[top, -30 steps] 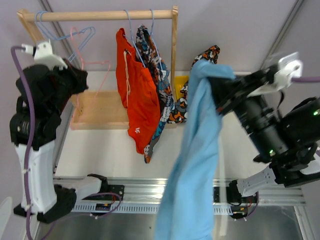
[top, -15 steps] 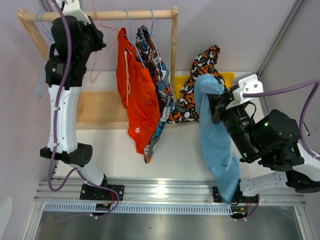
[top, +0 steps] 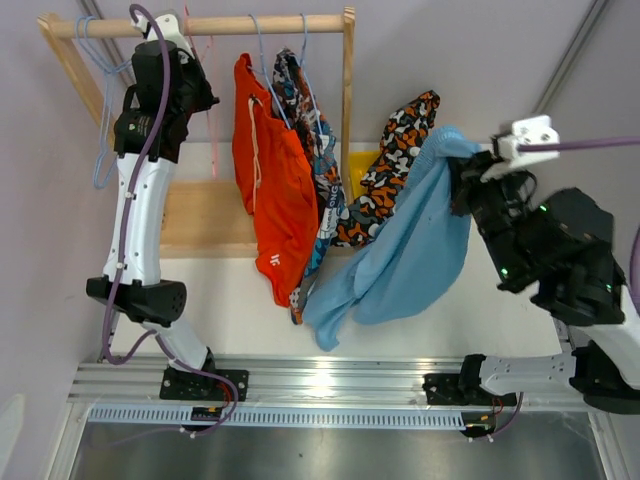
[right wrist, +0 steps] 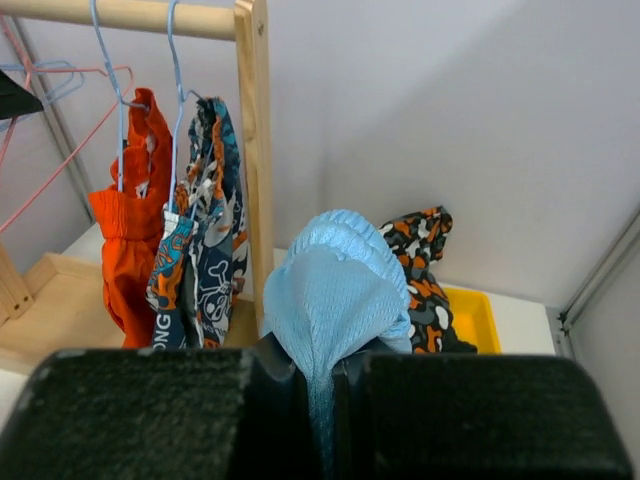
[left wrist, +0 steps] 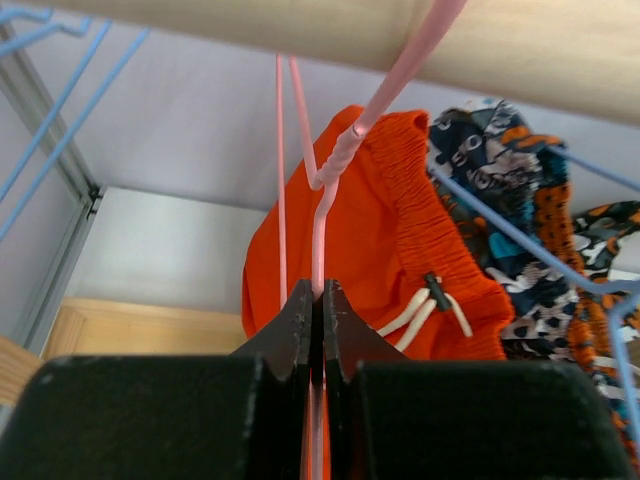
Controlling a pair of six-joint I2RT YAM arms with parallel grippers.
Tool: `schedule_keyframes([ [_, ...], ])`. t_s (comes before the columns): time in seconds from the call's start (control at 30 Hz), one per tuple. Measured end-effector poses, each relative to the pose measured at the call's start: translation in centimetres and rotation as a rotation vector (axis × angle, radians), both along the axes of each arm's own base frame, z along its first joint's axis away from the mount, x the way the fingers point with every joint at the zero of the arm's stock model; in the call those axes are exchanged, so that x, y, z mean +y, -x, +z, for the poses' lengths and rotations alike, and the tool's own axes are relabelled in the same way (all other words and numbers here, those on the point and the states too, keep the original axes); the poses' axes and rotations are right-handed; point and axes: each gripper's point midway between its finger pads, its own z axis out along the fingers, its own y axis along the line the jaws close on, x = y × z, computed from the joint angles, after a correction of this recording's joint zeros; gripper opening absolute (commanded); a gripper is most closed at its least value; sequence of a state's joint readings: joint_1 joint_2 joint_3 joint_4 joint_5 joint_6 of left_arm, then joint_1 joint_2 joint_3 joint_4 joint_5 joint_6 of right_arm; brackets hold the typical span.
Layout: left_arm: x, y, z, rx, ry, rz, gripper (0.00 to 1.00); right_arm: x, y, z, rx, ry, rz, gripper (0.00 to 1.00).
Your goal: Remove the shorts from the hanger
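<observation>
My right gripper (right wrist: 320, 368) (top: 462, 172) is shut on the waistband of the light blue shorts (right wrist: 335, 285) (top: 405, 255), which hang down and to the left over the table. High at the rail, my left gripper (left wrist: 318, 297) (top: 196, 88) is shut on the wire of an empty pink hanger (left wrist: 322, 210) (top: 212, 60). Plain orange shorts (top: 275, 190) (left wrist: 375, 225) and blue-orange-white print shorts (top: 322, 170) (right wrist: 195, 265) hang from blue hangers on the wooden rail (top: 250, 27). Camouflage shorts (top: 398, 150) (right wrist: 425, 255) lie draped over the yellow bin (right wrist: 472, 320).
The rack's right post (top: 348, 90) stands between the hung shorts and the bin. Its wooden base (top: 200, 215) lies under the rail. Empty blue hangers (top: 105, 110) hang at the rail's left end. The grey wall is close behind the rack.
The right arm has lowered and swung back right, so the light blue shorts now trail leftwards over the table. The left gripper has shifted slightly right along the rail with the pink hanger.
</observation>
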State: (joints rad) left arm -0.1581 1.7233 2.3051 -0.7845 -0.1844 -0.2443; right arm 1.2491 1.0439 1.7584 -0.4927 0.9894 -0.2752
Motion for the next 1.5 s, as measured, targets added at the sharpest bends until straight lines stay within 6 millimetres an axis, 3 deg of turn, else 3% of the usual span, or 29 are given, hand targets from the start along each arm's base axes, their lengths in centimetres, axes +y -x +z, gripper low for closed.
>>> schedule_keyframes([
  [0.1,0.4,-0.4,-1.6,0.036,-0.007,0.013,0.06,1.5,-2.3,-1.0,0.033,0.039,-0.007,0.00],
  [0.23,0.7,-0.6,-2.5,0.039,-0.009,0.020,0.08,2.2,-6.9,-4.8,0.133,0.108,-0.046,0.00],
  [0.33,1.1,-0.1,-2.5,0.032,-0.014,0.025,0.25,0.9,-10.7,-7.7,0.223,0.120,-0.095,0.00],
  [0.4,1.4,0.3,-2.9,0.041,-0.030,0.027,0.58,-0.8,-13.0,-8.6,0.265,0.106,-0.141,0.00],
  [0.43,1.6,0.5,-3.0,0.043,-0.034,0.027,0.67,-1.5,-14.0,-8.4,0.271,0.090,-0.159,0.00],
  [0.47,1.8,0.8,-3.2,0.048,-0.027,0.032,0.82,-2.1,-15.0,-8.1,0.271,0.075,-0.177,0.00],
  [0.57,2.7,1.1,-3.7,0.055,-0.030,0.044,0.99,-3.6,-17.5,-5.9,0.241,0.021,-0.212,0.00],
  [0.7,3.9,1.6,-4.5,0.067,-0.023,0.068,0.99,-7.0,-21.4,-0.1,0.116,-0.104,-0.283,0.00],
  [0.83,4.0,2.2,-4.5,0.061,-0.019,0.066,0.99,-10.4,-23.9,3.5,0.001,-0.191,-0.340,0.00],
  [0.93,3.8,3.2,-4.2,0.051,-0.012,0.049,0.99,-11.5,-25.6,4.7,-0.068,-0.240,-0.351,0.00],
  [1.03,3.5,4.6,-4.0,0.037,0.002,0.034,0.99,-11.6,-28.2,4.3,-0.095,-0.276,-0.335,0.00],
  [1.1,3.4,5.8,-3.9,0.028,0.012,0.024,0.99,-11.2,-30.8,2.3,-0.087,-0.288,-0.315,0.00],
  [1.2,3.1,7.7,-3.4,0.001,0.033,0.007,0.99,-10.1,-35.9,-3.1,-0.023,-0.296,-0.287,0.00],
  [1.27,3.0,8.8,-3.0,-0.014,0.037,0.001,0.99,-9.0,-40.0,-9.3,0.066,-0.297,-0.265,0.00],
  [1.33,3.1,9.8,-2.4,-0.034,0.038,-0.001,0.99,-7.9,-43.0,-16.9,0.184,-0.283,-0.255,0.00],
  [1.43,3.1,10.8,-1.5,-0.060,0.040,-0.002,0.99,-6.5,-44.8,-27.8,0.356,-0.251,-0.252,0.00],
  [1.47,3.1,11.1,-1.3,-0.068,0.040,-0.002,0.99,-6.1,-44.7,-30.5,0.406,-0.242,-0.251,0.00],
  [1.5,3.2,11.4,-1.2,-0.071,0.040,-0.002,0.99,-5.6,-44.3,-33.2,0.460,-0.232,-0.252,0.24],
])
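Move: My right hand holds the blue shorts high up. The yellow bin lies some 39 cm ahead, 6 cm right and about 50 cm below; the black-orange shorts draped on it are 38 cm ahead and 3 cm left, the rack's right post about 27 cm ahead and 14 cm left. My left hand pinches the empty pink hanger, with the rail about 8 cm above and 2 cm ahead; level with that hand, blue hangers are 19 cm left, and the red shorts 11 cm right and 3 cm ahead. I swing my right hand about 44 cm forward and somewhat right, dipping and rising again on the way, then plunge nearly 40 cm down to the bin, fingers tipping down and keeping their pinch on the blue shorts. Meanwhile my left hand lowers the pink hanger a few centimetres on the rail, opens wide to let go, and backs off roughly 10 cm. ##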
